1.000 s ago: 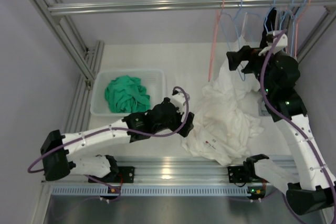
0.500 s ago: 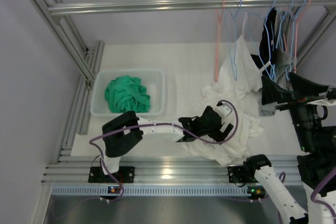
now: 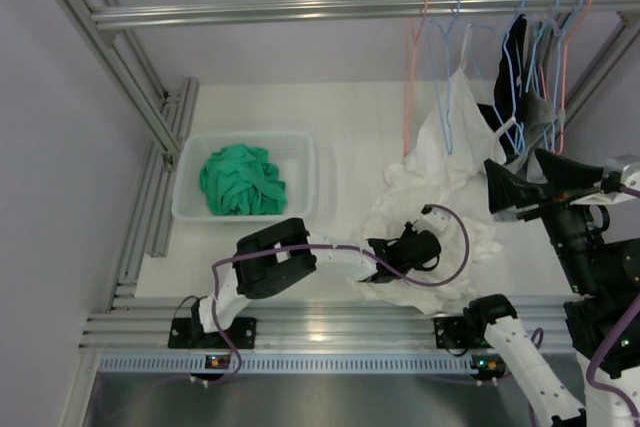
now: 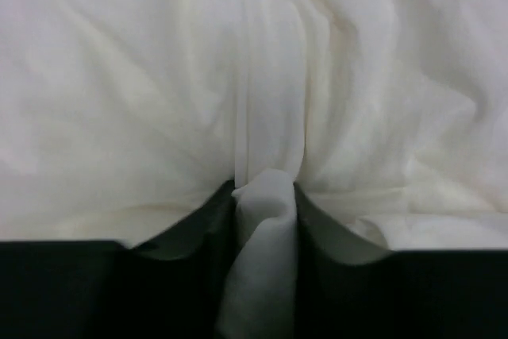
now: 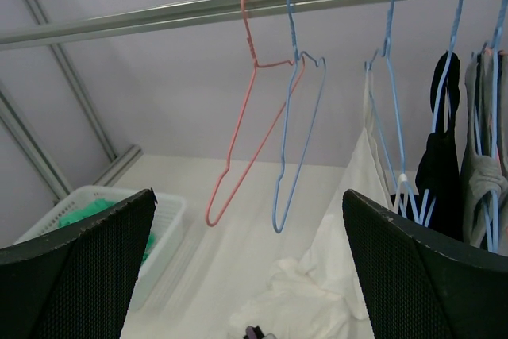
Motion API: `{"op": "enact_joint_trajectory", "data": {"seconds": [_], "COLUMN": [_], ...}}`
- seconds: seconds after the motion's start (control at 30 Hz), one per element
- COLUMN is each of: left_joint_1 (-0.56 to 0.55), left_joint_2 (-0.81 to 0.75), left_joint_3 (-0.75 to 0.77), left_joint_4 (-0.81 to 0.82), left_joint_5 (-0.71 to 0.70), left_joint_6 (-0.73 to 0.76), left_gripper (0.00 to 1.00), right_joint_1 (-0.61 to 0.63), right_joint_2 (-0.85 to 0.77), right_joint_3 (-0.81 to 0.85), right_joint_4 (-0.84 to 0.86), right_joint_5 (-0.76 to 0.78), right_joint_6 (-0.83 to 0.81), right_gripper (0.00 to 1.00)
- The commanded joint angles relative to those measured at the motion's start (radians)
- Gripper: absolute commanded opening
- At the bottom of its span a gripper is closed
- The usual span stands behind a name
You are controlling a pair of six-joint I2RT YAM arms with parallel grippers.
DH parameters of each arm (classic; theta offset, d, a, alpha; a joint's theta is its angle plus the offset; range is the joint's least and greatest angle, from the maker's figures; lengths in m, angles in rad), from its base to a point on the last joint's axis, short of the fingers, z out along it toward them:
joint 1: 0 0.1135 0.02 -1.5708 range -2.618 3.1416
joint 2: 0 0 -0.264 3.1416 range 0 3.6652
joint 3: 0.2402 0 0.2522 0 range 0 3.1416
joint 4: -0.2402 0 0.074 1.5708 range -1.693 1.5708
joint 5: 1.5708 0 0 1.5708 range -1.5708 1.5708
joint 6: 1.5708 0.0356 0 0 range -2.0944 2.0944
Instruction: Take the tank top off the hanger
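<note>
The white tank top hangs by its upper part from a pale hanger on the rail, and the rest lies bunched on the table. My left gripper is low at the front of the pile. In the left wrist view it is shut on a fold of the white tank top. My right gripper is wide open and empty, to the right of the hanging cloth. In the right wrist view its fingers frame the tank top and its hanger.
A pink hanger and a blue hanger hang bare on the rail. A black garment and a grey one hang at the right. A white basket with green cloth stands at the left.
My right gripper has left the hangers and drawn back to the right, open. My left gripper has moved right into the cloth pile and closed on a fold. The pile has bunched up.
</note>
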Motion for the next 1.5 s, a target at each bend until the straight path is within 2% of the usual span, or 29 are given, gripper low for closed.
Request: {"op": "enact_joint_trajectory", "data": {"seconds": [0.0,0.03,0.1,0.3,0.53,0.7,0.83,1.0,1.1,1.23,1.27,1.33,1.37,1.4,1.47], "left_joint_1": [-0.025,-0.025,-0.025,-0.024,-0.024,-0.024,-0.019,0.027,0.101,0.194,0.221,0.361,0.416,0.524,0.606], "left_joint_2": [0.0,-0.044,-0.108,-0.505,-0.838,-0.978,-1.038,-1.029,-1.003,-0.956,-0.945,-0.903,-0.884,-0.841,-0.819], "left_joint_3": [-0.114,-0.137,-0.207,-0.361,-0.416,-0.395,-0.326,-0.101,0.033,0.192,0.217,0.281,0.312,0.343,0.372], "left_joint_4": [-0.119,-0.124,-0.13,-0.171,-0.205,-0.242,-0.248,-0.251,-0.256,-0.312,-0.312,-0.326,-0.401,-0.45,-0.534], "left_joint_5": [-0.053,-0.074,-0.138,-0.35,-0.487,-0.588,-0.695,-0.705,-0.713,-0.669,-0.666,-0.599,-0.564,-0.495,-0.432], "left_joint_6": [-0.1,-0.122,-0.137,-0.151,-0.11,-0.021,0.087,0.306,0.389,0.417,0.43,0.429,0.402,0.33,0.268], "left_gripper": [0.04,0.0,0.0,0.0,0.0,0.0,0.0,0.0,0.0,0.0,0.0,0.0,0.0,0.0,0.0], "right_joint_1": [-0.011,-0.011,-0.011,-0.01,-0.011,-0.011,-0.011,-0.011,-0.011,-0.011,-0.01,-0.011,-0.011,-0.01,-0.011], "right_joint_2": [-0.014,-0.012,-0.008,-0.009,-0.012,-0.014,-0.006,-0.002,0.001,0.012,0.015,0.026,0.03,0.034,0.032], "right_joint_3": [0.02,0.02,0.02,0.02,0.018,0.023,0.018,-0.002,-0.009,-0.015,-0.017,-0.02,-0.023,-0.025,-0.031], "right_joint_4": [-0.011,-0.011,-0.011,-0.01,-0.004,0.005,0.016,0.038,0.057,0.087,0.09,0.097,0.099,0.102,0.104], "right_joint_5": [-0.033,-0.036,-0.037,-0.042,-0.037,-0.039,-0.04,-0.036,-0.033,-0.039,-0.04,-0.045,-0.049,-0.054,-0.056], "right_joint_6": [-0.009,-0.009,-0.011,-0.015,-0.017,-0.017,-0.011,-0.008,-0.002,0.008,0.009,0.014,0.015,0.017,0.02], "right_gripper": [0.99,1.0,0.99,0.99,0.99,0.99,0.99,0.99,0.99,0.99,0.99,0.99,0.99,0.99,0.99]}}
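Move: The bin, where the held white tank top is taken, has its middle some 42 cm to the left hand's left, about 15 cm ahead and 3 cm above it; the green garment in it lies about 13 cm ahead and 42 cm left of the hand. The still-hanging white garment is about 17 cm ahead, straight on, its middle 20 cm up. From the right hand, the bin is about 50 cm left, 19 cm ahead and 41 cm below. The left fingers, already half shut at the table, finish pinching a bunch of the loose white tank top, and the hand first draws it some 10 cm left, low over the table, then climbs steeply while still going left towards the bin. It rises nearly 50 cm and travels nearly 40 cm left in all, reaching forward about 12 cm near the end, while the wrist tips up and turns some 50 degrees counter-clockwise, bringing the fingers from down-right to pointing ahead, with the grip kept. ##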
